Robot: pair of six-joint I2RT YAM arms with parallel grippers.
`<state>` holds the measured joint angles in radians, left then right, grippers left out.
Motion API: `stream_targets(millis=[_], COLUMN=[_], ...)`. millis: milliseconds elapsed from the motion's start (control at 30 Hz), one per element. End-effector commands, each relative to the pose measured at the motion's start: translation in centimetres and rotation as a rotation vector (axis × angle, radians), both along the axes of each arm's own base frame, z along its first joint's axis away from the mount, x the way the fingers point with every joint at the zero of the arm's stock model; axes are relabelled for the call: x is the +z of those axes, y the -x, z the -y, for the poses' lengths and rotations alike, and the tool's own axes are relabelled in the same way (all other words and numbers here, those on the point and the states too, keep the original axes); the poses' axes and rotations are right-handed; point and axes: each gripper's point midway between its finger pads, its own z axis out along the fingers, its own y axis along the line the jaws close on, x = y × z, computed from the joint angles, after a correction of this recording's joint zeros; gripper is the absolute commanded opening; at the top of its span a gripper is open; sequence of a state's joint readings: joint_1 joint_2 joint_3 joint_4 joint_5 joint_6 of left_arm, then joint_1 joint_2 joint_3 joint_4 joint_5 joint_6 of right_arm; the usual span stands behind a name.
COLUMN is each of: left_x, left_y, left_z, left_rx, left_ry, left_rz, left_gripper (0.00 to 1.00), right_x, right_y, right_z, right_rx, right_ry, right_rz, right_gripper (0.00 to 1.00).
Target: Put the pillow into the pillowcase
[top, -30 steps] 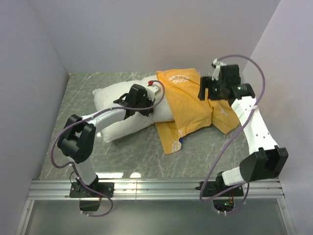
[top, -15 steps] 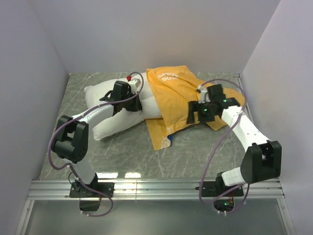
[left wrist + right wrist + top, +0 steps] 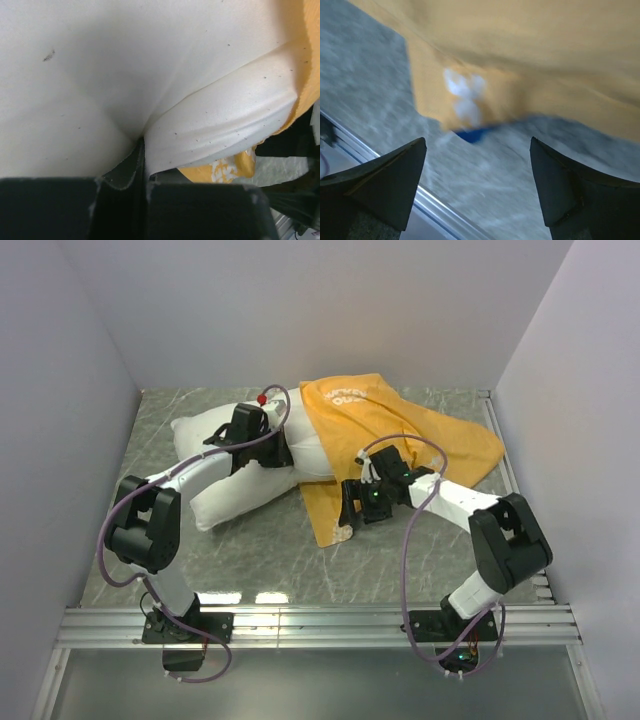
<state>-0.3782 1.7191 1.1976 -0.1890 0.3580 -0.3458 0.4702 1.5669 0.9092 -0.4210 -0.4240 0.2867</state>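
Observation:
The white pillow (image 3: 235, 465) lies across the left middle of the table, its right end under the orange-yellow pillowcase (image 3: 400, 435). My left gripper (image 3: 283, 450) sits on the pillow beside the case's mouth. In the left wrist view it (image 3: 142, 165) is shut on a fold of the pillow (image 3: 100, 75), with the orange pillowcase (image 3: 306, 70) at the right edge. My right gripper (image 3: 350, 508) hangs low over the case's near-left flap. In the right wrist view it (image 3: 477, 145) stands open over bare table, with the pillowcase (image 3: 520, 45) and its blue corner (image 3: 472, 134) just ahead.
The grey marbled table (image 3: 250, 560) is walled in at the left, back and right. An aluminium rail (image 3: 320, 625) runs along the near edge and also shows in the right wrist view (image 3: 440, 210). The right arm's purple cable (image 3: 410, 540) loops over the table.
My right arm has swung from the back right, across the pillowcase, down to its near-left flap. The case's right side now lies spread out. My left gripper dragged the pillow left, then held almost still.

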Motion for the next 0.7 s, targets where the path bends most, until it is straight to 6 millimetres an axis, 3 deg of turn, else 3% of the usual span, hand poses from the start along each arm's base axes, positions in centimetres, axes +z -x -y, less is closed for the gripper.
stream_targets(millis=[0,33,67,133,167,233,267,333,367,433,467,533,633,667], left_x=[1.1,1.1,1.2,2.1,2.6,5.2,6.5,10.2,12.0,14.9,16.1,17.0,14.9,12.7], left_y=[1.3,1.4,1.7,1.6,1.7,1.4,1.0,-0.2,-0.7,-1.2,-1.4,-1.6,-1.0,-0.2], left_z=[1.5,1.6,1.9,2.5,2.7,3.8,4.1,4.7,4.8,5.1,5.2,5.1,4.7,4.5], left_rx=[-0.008,-0.009,-0.024,-0.034,-0.039,-0.055,-0.055,-0.046,-0.048,-0.052,-0.055,-0.038,-0.007,0.008], left_ry=[0.099,0.112,0.132,0.188,0.215,0.328,0.366,0.488,0.529,0.611,0.634,0.656,0.648,0.628], left_rz=[-0.088,-0.097,-0.105,-0.103,-0.103,-0.082,-0.067,-0.014,0.012,0.047,0.063,0.064,0.011,-0.037], left_gripper=[0.0,0.0,0.0,0.0,0.0,0.0,0.0,0.0,0.0,0.0,0.0,0.0,0.0,0.0], right_x=[1.4,0.7,1.5,3.0,4.6,7.8,10.5,14.6,17.0,19.3,20.1,19.9,17.7,16.5], right_y=[-3.4,-3.6,-4.2,-4.1,-4.5,-2.5,-2.1,2.8,4.1,7.5,9.3,10.5,8.5,6.9], right_z=[-3.8,-4.2,-4.9,-6.3,-7.3,-10.2,-11.9,-15.0,-16.0,-17.1,-17.5,-17.1,-15.8,-14.6], right_rx=[-0.037,-0.037,-0.035,-0.004,0.014,0.131,0.186,0.372,0.455,0.599,0.682,0.739,0.702,0.65], right_ry=[-0.085,-0.089,-0.114,-0.16,-0.187,-0.273,-0.317,-0.426,-0.464,-0.505,-0.519,-0.533,-0.476,-0.473], right_rz=[0.114,0.093,0.109,0.137,0.173,0.198,0.232,0.212,0.253,0.266,0.275,0.266,0.256,0.228], right_gripper=[0.82,0.73,0.4,0.02,0.0,0.0,0.0,0.0,0.0,0.0,0.0,0.0,0.0,0.0])
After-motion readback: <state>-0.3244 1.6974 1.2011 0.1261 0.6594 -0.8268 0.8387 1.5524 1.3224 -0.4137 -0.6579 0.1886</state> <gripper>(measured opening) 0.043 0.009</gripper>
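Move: An empty right hand has the pillowcase's loose near corner about 4 cm to its left, roughly level with it front to back and some 3 cm below. The mouth's edge, around the pillow, is about 16 cm ahead and 6 cm left of that hand. The left hand already pinches the pillow; from it the mouth is some 4 cm ahead and 8 cm right, the near corner about 15 cm back, 12 cm right and 9 cm lower. Leftward first, the right hand slips in about 4 cm, shuts on the pillowcase's near corner, then hauls it further left and up, some 17 cm higher, drawing back and swinging counter-clockwise about 30 degrees. The left hand keeps its pinch on the pillow, rising about 9 cm and easing left while it rolls its left side down. ##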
